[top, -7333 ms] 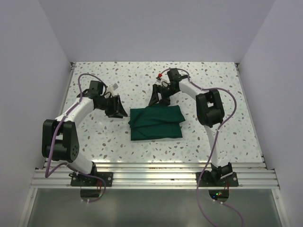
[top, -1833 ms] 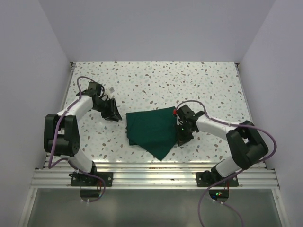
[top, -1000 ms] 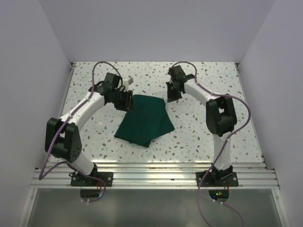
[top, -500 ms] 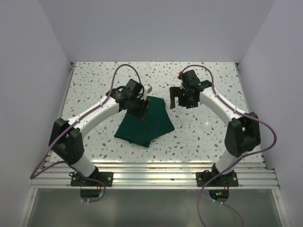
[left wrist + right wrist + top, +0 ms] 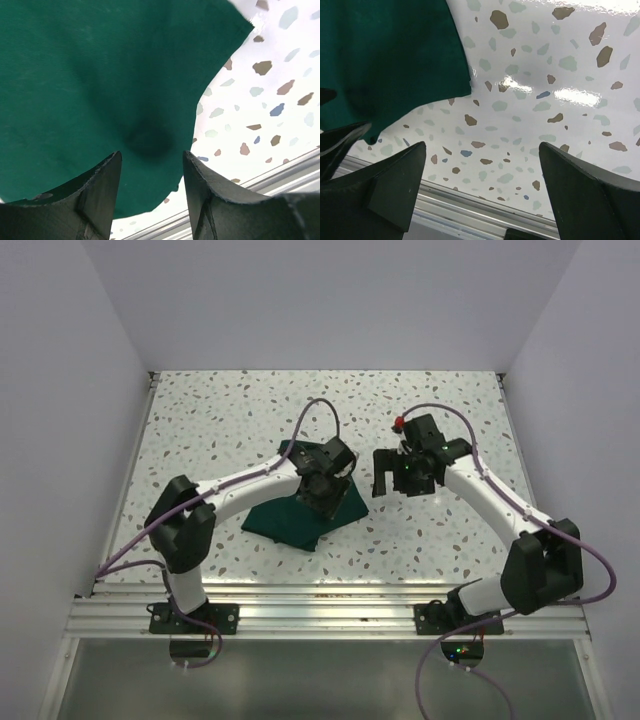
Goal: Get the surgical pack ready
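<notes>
The surgical pack (image 5: 283,523) is a dark green cloth bundle lying folded on the speckled table, a little left of centre. My left gripper (image 5: 327,490) hovers over the pack's right part, and the arm hides the cloth's middle. In the left wrist view the green cloth (image 5: 90,75) fills the upper left, and the left gripper (image 5: 151,162) stands open just above it with nothing between its fingers. My right gripper (image 5: 385,472) is right of the pack, apart from it. It is wide open (image 5: 482,146) over bare table, with the cloth's edge (image 5: 395,50) to its left.
An aluminium rail (image 5: 320,595) runs along the table's near edge and also shows as the rail (image 5: 470,200) below the right fingers. White walls enclose the table on the left, back and right.
The left arm has swung right, from the pack's upper left corner to over its right part. The right gripper has come forward from the back and opened wide.
</notes>
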Controlling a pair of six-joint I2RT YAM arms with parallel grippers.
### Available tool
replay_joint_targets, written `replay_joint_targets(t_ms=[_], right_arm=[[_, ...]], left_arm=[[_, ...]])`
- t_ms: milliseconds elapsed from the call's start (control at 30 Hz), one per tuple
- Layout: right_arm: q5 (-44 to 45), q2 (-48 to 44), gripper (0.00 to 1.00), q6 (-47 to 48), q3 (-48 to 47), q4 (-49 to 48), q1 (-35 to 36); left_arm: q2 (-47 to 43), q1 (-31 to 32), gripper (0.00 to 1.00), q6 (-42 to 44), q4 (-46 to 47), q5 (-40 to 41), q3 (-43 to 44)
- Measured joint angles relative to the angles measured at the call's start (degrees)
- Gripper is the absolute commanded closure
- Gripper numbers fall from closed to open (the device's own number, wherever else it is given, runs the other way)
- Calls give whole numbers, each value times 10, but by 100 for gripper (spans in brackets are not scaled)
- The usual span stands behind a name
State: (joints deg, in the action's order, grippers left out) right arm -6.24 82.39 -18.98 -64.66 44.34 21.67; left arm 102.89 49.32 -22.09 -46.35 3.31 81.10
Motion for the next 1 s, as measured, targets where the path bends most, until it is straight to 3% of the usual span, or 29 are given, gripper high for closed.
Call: replay_joint_targets(t_ms=[333, 767, 900, 1000], right_arm=[[-15, -53, 1, 6, 33, 0, -8], [-25, -53, 1, 3, 53, -5, -8], [-27, -53, 1, 0, 59, -7, -8], [-30, -53, 1, -1, 61, -7, -8]], left_arm=[[55, 50, 42, -40, -7, 63, 3], [104, 100, 39, -76, -68, 218, 27], [109, 108, 41, -82, -78, 247, 27], [116, 109, 48, -83, -81, 258, 28]])
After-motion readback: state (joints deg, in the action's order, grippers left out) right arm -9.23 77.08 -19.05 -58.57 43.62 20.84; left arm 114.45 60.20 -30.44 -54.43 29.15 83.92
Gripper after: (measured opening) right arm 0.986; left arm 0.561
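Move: Lying some 6 cm below the left hand, about 2 cm back and 1 cm to its left, is the notch in the green cloth's near edge. The cloth's near tip lies roughly 5 cm back and 2 cm left of that hand, and the cloth's right corner about 3 cm ahead and 10 cm to its right, both equally low. From the right hand the notch is some 17 cm left, 5 cm back and 9 cm below. Sinking about 5 cm onto the cloth's near edge beside the notch, the left hand first eases slightly back, then works some 2 cm left while it rolls about 25 degrees, its fingertips swinging left under the wrist. The fingers stay half open, astride the gathered cloth, and come to touch it. The empty right hand, wide open, backs off about 2.5 cm. ##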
